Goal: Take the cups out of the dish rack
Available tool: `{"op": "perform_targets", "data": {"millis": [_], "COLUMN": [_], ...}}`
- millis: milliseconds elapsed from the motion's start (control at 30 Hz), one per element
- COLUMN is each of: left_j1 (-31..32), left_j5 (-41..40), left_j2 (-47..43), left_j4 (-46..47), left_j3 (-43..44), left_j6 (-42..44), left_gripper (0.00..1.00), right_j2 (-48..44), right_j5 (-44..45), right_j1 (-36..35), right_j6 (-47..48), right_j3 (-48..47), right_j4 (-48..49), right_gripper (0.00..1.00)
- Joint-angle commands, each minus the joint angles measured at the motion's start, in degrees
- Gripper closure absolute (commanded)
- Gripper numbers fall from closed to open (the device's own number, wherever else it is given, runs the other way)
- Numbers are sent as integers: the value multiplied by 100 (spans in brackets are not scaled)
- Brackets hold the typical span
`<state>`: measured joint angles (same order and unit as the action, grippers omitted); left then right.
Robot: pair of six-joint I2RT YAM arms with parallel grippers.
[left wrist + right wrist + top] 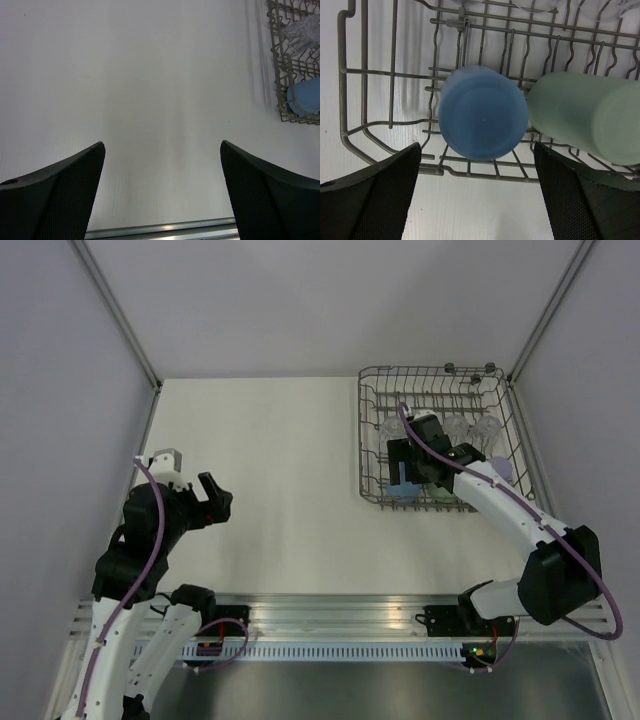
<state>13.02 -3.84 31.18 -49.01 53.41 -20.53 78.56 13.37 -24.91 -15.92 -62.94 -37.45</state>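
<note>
The grey wire dish rack (372,410) stands at the back right of the table. In its near left corner a blue cup (483,112) sits bottom up, with a pale green cup (585,115) lying tilted beside it on the right. A lavender cup (503,470) is at the rack's right side, and clear glasses (455,428) stand in the back row. My right gripper (477,146) hovers open just above the blue cup (405,490), one finger on each side, not touching it. My left gripper (215,498) is open and holds nothing over the bare table at the left.
In the left wrist view the rack's near corner (280,65) shows at the right edge, with the blue cup (306,96) and a clear glass (302,30) inside. A metal rail (340,612) runs along the table's near edge, and walls close in the back and sides.
</note>
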Motion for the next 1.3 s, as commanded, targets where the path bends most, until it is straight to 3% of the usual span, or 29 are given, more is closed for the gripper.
{"op": "perform_targets", "data": {"millis": [0, 400, 567, 700, 833, 1267], "left_j1": [26, 26, 26, 26, 26, 26], "left_j5": [146, 181, 199, 190, 182, 357], "left_j2": [2, -50, -94, -103, -112, -86], "left_j4": [340, 419, 445, 454, 463, 463], "left_j3": [-94, -164, -190, -199, -199, -94], "left_j6": [-170, -161, -153, -153, -153, -135], "left_gripper": [0, 0, 0, 0, 0, 0], "right_j2": [176, 599, 643, 643, 485, -253], "right_j5": [113, 96, 52, -18, 34, -53], "right_j1": [-14, 188, 205, 214, 214, 214], "right_j6": [168, 221, 309, 344, 335, 353], "right_j3": [-298, -281, -281, -315, -359, -1089], "right_j4": [457, 730, 792, 696, 546, -104], "right_gripper": [2, 6, 17, 37, 46, 52]}}
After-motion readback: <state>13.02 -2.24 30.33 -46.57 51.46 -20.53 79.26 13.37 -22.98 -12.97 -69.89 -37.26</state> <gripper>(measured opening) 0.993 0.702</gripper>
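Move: The blue cup stands upside down and leaning in the rack, its middle about 4 cm ahead of the right hand, centred left to right and some 4 cm below it. The green cup lies about 9 cm to the right of the blue one, level with it; the nearest clear glass is some 11 cm farther out than the blue cup and 2 cm left. From the left hand the blue cup is about 39 cm right, 14 cm ahead and 17 cm lower. Forward about 3 cm and slightly down, the right hand eases its open fingers around the blue cup's raised bottom end, then stops and closes them partway, pinching the cup from both sides. Keeping that grip, it lifts nearly straight up by some 6 cm, gathering speed, with the fingertips tilting slightly outward. ##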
